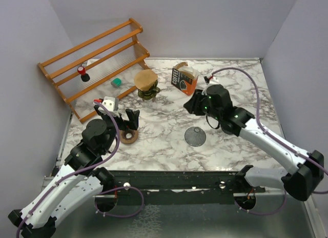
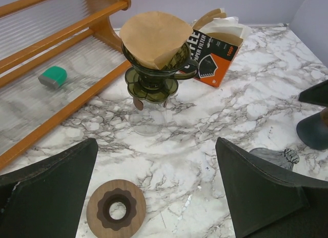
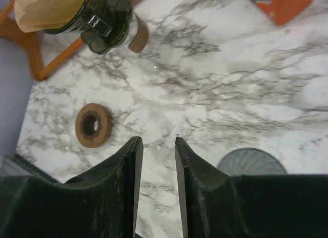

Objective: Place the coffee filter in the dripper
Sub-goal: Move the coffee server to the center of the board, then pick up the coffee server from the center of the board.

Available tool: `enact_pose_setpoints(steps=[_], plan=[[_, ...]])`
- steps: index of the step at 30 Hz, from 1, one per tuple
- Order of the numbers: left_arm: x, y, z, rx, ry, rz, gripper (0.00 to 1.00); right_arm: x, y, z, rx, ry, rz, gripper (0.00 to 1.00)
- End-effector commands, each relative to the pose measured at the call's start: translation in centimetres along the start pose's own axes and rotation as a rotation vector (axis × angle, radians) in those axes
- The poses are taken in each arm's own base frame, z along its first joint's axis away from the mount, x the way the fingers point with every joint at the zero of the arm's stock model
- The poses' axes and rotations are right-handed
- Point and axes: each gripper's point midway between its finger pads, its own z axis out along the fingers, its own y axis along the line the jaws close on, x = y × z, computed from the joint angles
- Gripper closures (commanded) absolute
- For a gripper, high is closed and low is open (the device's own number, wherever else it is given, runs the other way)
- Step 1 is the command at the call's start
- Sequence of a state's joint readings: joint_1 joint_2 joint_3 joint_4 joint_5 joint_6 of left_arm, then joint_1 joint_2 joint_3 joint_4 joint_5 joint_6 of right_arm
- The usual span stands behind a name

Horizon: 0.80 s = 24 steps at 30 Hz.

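A brown paper coffee filter (image 1: pixel 146 78) sits in the dark green glass dripper (image 1: pixel 149 92) at the back of the marble table, its edge standing up above the rim. The left wrist view shows the filter (image 2: pixel 154 35) inside the dripper (image 2: pixel 152 81). In the right wrist view the filter (image 3: pixel 46 10) and dripper (image 3: pixel 105 20) lie at the top left. My right gripper (image 1: pixel 192 102) (image 3: pixel 158 139) is to the dripper's right, apart from it, its jaws a narrow gap apart with nothing between them. My left gripper (image 1: pixel 126 115) (image 2: pixel 156 143) stands wide open near the front left, empty.
An orange and black box of paper filters (image 1: pixel 183 79) stands at the back centre. A wooden rack (image 1: pixel 97 58) holding a green object (image 1: pixel 116 82) fills the back left. A wooden ring (image 1: pixel 128 136) lies under the left gripper. A dark round lid (image 1: pixel 195 136) lies mid-table.
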State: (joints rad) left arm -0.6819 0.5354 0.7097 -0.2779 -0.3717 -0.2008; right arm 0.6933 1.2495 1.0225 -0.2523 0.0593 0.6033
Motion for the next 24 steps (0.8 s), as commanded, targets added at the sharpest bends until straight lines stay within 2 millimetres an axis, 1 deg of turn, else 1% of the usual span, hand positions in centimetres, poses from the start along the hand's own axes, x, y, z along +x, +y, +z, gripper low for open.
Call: enact_pose_setpoints(steps=[1, 3, 5, 7, 11, 14, 17, 20, 24], plan=[[0.6, -0.4, 0.2, 0.027, 0.015, -0.001, 0.01, -1.8, -5.7, -5.2, 0.291, -0.056, -0.149, 0.62], [0.8, -0.6, 0.3, 0.035, 0.022, 0.001, 0.01, -2.9, -6.7, -7.0, 0.356, -0.084, -0.179, 0.59], [0.8, -0.8, 0.4, 0.043, 0.027, 0.003, 0.01, -3.4, -7.7, -8.5, 0.423, -0.077, -0.213, 0.56], [0.9, -1.0, 0.4, 0.051, 0.031, 0.005, 0.01, -3.4, -8.6, -9.5, 0.483, -0.044, -0.25, 0.54], [0.9, -0.9, 0.4, 0.049, 0.028, 0.004, 0.01, -2.6, -10.6, -10.9, 0.608, 0.045, -0.309, 0.49], [0.7, -0.9, 0.4, 0.052, 0.021, 0.001, 0.01, -2.1, -11.7, -10.9, 0.67, 0.1, -0.339, 0.46], [0.8, -1.0, 0.4, 0.053, 0.023, 0.0, 0.01, -1.8, -13.1, -10.5, 0.724, 0.137, -0.353, 0.43], [0.9, -1.0, 0.4, 0.054, 0.025, 0.002, 0.01, -1.5, -14.4, -9.7, 0.74, 0.172, -0.33, 0.43], [0.9, -1.0, 0.4, 0.055, 0.025, 0.004, 0.01, -1.3, -16.6, -9.1, 0.776, 0.19, -0.275, 0.42]])
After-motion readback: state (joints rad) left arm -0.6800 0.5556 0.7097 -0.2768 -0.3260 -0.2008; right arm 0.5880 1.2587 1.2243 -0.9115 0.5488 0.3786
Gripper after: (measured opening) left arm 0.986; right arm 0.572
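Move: The red-and-grey cup stands some 22 cm to the right of my right hand, about level with it in reach and 14 cm below. The coffee server, with dripper and filter on top, is about 20 cm to my left and 14 cm farther out, 12 cm lower; the grey cone lies 5 cm back and 4 cm right, 18 cm down. From my left hand, the cup is roughly 49 cm to the right, 7 cm ahead and 20 cm below. Already clear of the coffee server, I swing my right hand about 17 cm to the right, away from the server and towards the red-and-grey cup, first rising some 4 cm, then sinking about 6 cm. On the way I roll the hand some 40 degrees, its left side going down, turn it clockwise and open the fingers further, touching nothing. ##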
